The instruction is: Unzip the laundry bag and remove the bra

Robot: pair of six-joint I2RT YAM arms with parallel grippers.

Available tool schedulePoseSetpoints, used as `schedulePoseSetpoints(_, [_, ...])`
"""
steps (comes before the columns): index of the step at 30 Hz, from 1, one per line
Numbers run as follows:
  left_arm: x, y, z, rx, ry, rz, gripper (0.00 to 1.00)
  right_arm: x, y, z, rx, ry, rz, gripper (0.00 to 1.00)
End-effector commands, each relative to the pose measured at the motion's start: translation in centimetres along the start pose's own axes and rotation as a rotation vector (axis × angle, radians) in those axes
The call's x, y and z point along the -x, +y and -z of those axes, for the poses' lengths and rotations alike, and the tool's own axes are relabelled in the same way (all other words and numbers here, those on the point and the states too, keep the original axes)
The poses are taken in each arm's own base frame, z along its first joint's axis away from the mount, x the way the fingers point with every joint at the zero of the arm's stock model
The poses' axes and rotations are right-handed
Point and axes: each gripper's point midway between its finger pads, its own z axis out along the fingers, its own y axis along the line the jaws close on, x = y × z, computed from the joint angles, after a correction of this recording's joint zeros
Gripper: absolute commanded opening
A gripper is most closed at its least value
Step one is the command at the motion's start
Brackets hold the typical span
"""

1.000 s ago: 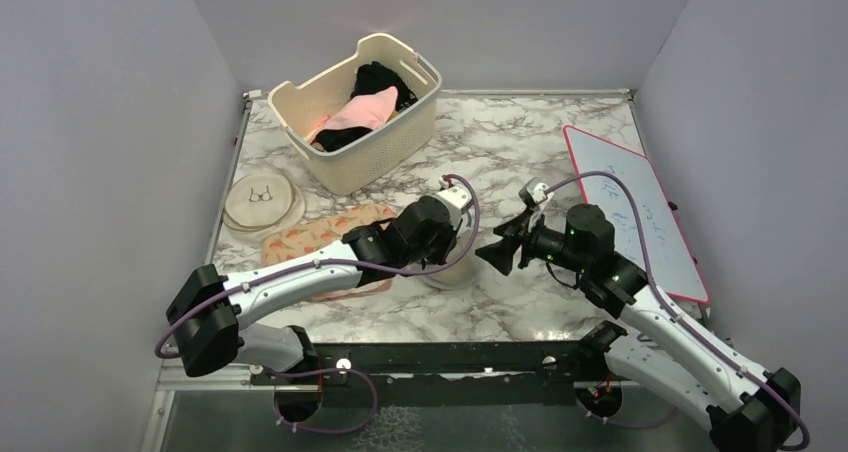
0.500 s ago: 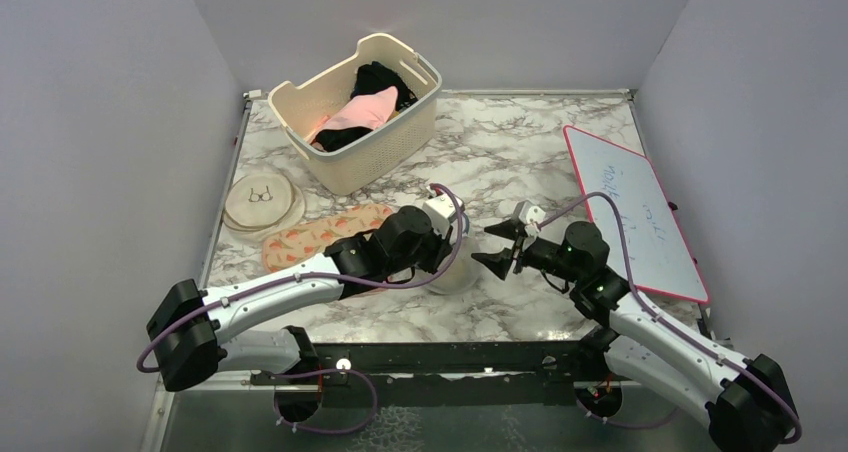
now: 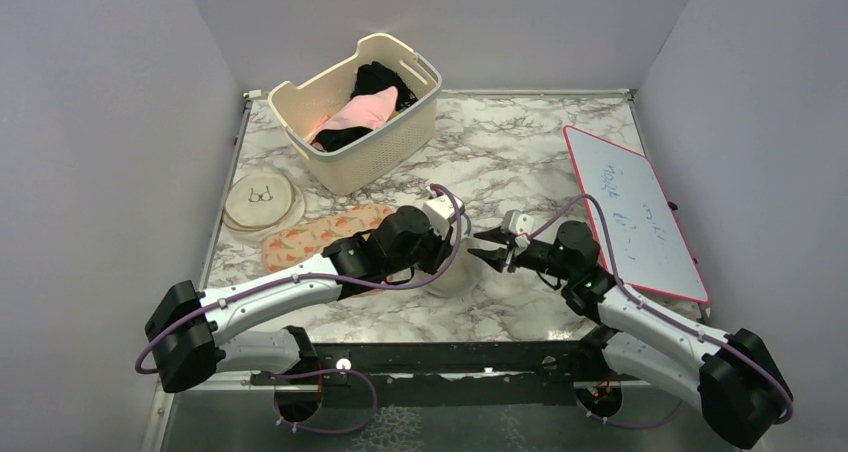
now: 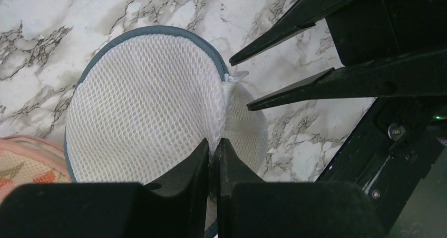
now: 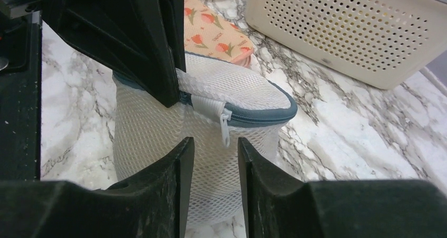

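Note:
The laundry bag point(image 4: 147, 106), a white mesh drum with a blue-grey zip rim, stands on the marble table, mostly hidden under my left wrist in the top view point(image 3: 455, 272). My left gripper point(image 4: 213, 143) is shut on a pinch of its top mesh near the rim. The white zip pull point(image 5: 225, 128) hangs down the bag's side point(image 5: 158, 138). My right gripper point(image 5: 216, 140) is open at the bag's right side point(image 3: 476, 245), one finger on each side of the pull and just short of it. The bra is not visible.
A cream perforated basket point(image 3: 380, 142) holding pink and black clothes stands at the back. A flat peach patterned pouch point(image 3: 310, 237) lies left of the bag, with a cream disc point(image 3: 262, 202) beyond it. A red-edged whiteboard point(image 3: 630, 212) lies at the right.
My right gripper has moved left up to the bag and its jaws have narrowed around the zip pull. The left arm shifted slightly toward me early on, still pinching the mesh.

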Motion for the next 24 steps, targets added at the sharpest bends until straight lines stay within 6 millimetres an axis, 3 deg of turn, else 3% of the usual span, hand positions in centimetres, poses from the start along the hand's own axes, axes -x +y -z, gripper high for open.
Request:
schedulePoseSetpoints(1, [0.92, -0.94, 0.34, -0.053, -0.036, 0.004, 0.00, 1.90, -0.06, -0.62, 0.030, -0.070, 0.076, 0.31])
schedulePoseSetpoints(24, [0.58, -1.19, 0.32, -0.069, -0.003, -0.018, 0.00, 1.37, -0.70, -0.96, 0.007, -0.042, 0.064, 0.12])
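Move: The zipper pull hangs almost between the right hand's open fingertips, about 1 cm to its left, level in height and neither ahead nor back. The laundry bag's middle is some 5 cm left, 1 cm back and 6 cm below the right hand; the strawberry-print bag lies about 30 cm left, 7 cm farther out and 13 cm down. From the left hand, the pull is roughly 4 cm to the right and 2 cm ahead, level in height. Around the hanging zipper pull the right fingers close from well under half open to nearly shut, one finger on either side of it, while that hand eases only about half a centimetre left towards the bag. The left hand stays nearly still and keeps its pinch on the mesh fold beside the zip's end, holding the bag up for the grasp. ##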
